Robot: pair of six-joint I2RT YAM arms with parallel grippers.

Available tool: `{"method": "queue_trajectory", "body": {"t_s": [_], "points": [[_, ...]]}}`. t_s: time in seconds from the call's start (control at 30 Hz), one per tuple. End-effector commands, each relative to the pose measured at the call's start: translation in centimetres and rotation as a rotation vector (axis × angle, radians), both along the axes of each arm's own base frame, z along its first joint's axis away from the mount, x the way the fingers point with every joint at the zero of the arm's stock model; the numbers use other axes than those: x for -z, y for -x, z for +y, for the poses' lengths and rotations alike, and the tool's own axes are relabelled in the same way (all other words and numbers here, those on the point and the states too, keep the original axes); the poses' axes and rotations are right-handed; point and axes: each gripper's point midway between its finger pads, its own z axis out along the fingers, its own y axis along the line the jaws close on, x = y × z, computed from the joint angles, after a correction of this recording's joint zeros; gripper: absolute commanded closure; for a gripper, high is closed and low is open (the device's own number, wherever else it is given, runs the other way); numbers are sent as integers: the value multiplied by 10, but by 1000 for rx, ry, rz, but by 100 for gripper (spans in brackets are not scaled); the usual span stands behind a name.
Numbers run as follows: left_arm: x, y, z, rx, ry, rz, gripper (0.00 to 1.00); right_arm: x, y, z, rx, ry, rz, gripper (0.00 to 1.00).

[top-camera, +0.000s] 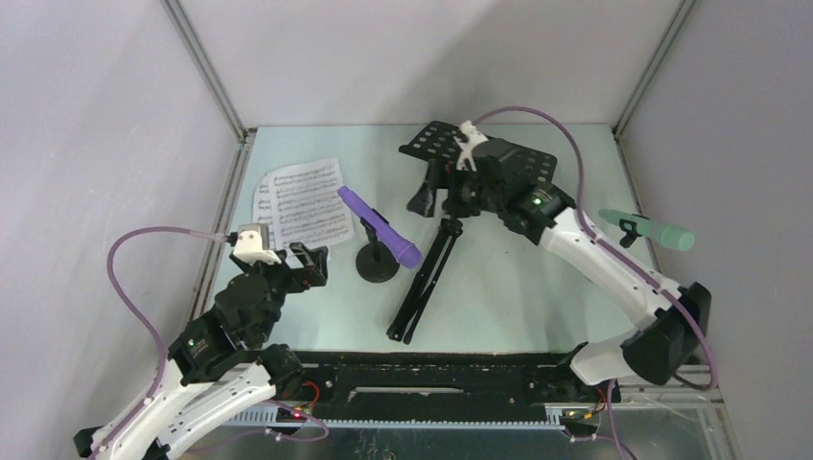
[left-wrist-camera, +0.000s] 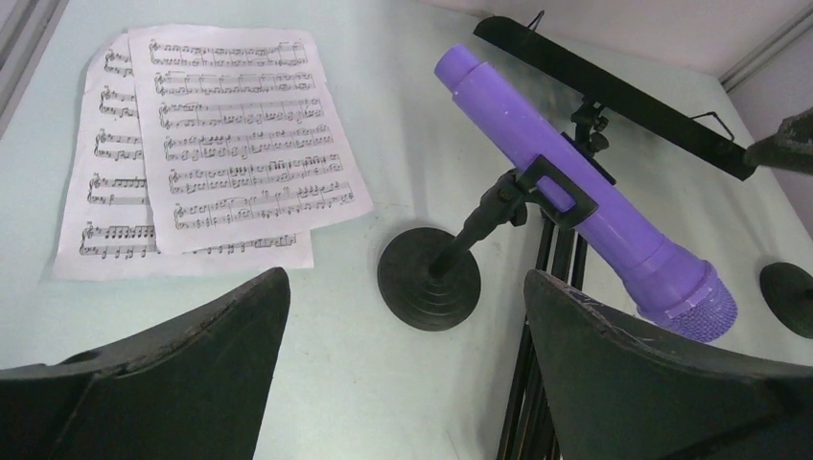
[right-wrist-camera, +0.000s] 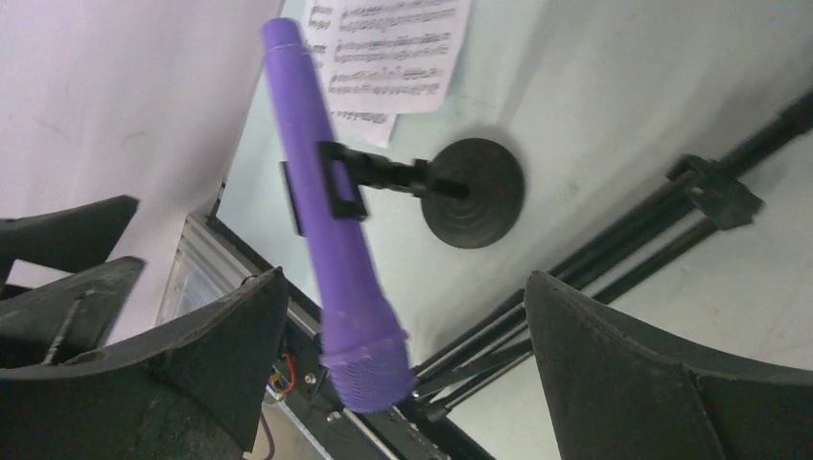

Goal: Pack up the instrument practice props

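Note:
White sheet-music pages lie flat at the back left, also in the left wrist view. The purple microphone sits tilted in the clip of a black round-based holder mid-table. The black music rack lies to its right, legs folded, with its perforated plate at the back. The mint-green microphone sits in a clip at the right. My left gripper is open and empty, in front and left of the purple microphone's holder. My right gripper is open at the rack's top, above the purple microphone, holding nothing.
Grey walls with metal corner posts enclose the table on three sides. A black rail runs along the near edge between the arm bases. A second round holder base shows at the right edge of the left wrist view.

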Motion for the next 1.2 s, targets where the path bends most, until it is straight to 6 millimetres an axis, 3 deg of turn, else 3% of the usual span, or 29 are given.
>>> {"method": "queue_trajectory", "body": {"t_s": [0.0,0.17,0.27,0.4,0.53,0.73,0.93,1.17], "points": [[-41,6,6,36,0,-82,0,-46,15,-15,-43,-199,-93,0],[-62,8,-6,141,-54,-164,0,-48,33,-33,-93,-100,-208,0],[-69,9,-19,212,-71,-196,0,-39,49,-30,-194,-54,-227,0],[-62,4,-33,258,-106,-177,0,-23,61,-12,-267,11,-271,0],[-54,2,-53,346,-146,-192,0,-10,54,6,-261,112,-362,0],[-69,-1,-59,361,-132,-230,0,12,34,27,-219,203,-419,0],[-53,-4,-69,389,-141,-187,0,39,24,46,-234,286,-458,0],[-38,-6,-68,372,-155,-161,0,52,29,53,-275,294,-429,0]]}}
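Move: For my right hand the purple microphone's middle lies about 9 cm left, level ahead-wise and some 7 cm below. The round stand base is 10 cm left, 3 cm back and about 27 cm down; the folded tripod legs' middle is straight behind by 7 cm, just as low. From my left hand the microphone is 9 cm ahead, 13 cm right, 5 cm lower; the stand base is 6 cm ahead, 12 cm right, 25 cm lower. My right hand first swings some 3 cm right, then back and up to clear the microphone; from there it sweeps left, forward and about 10 cm down, rolling roughly 30 degrees counter-clockwise as seen from behind the hand, until its wide-open fingers straddle the barrel near the head. Meanwhile my open left hand shifts right and rises, swivelling clockwise towards the microphone. ##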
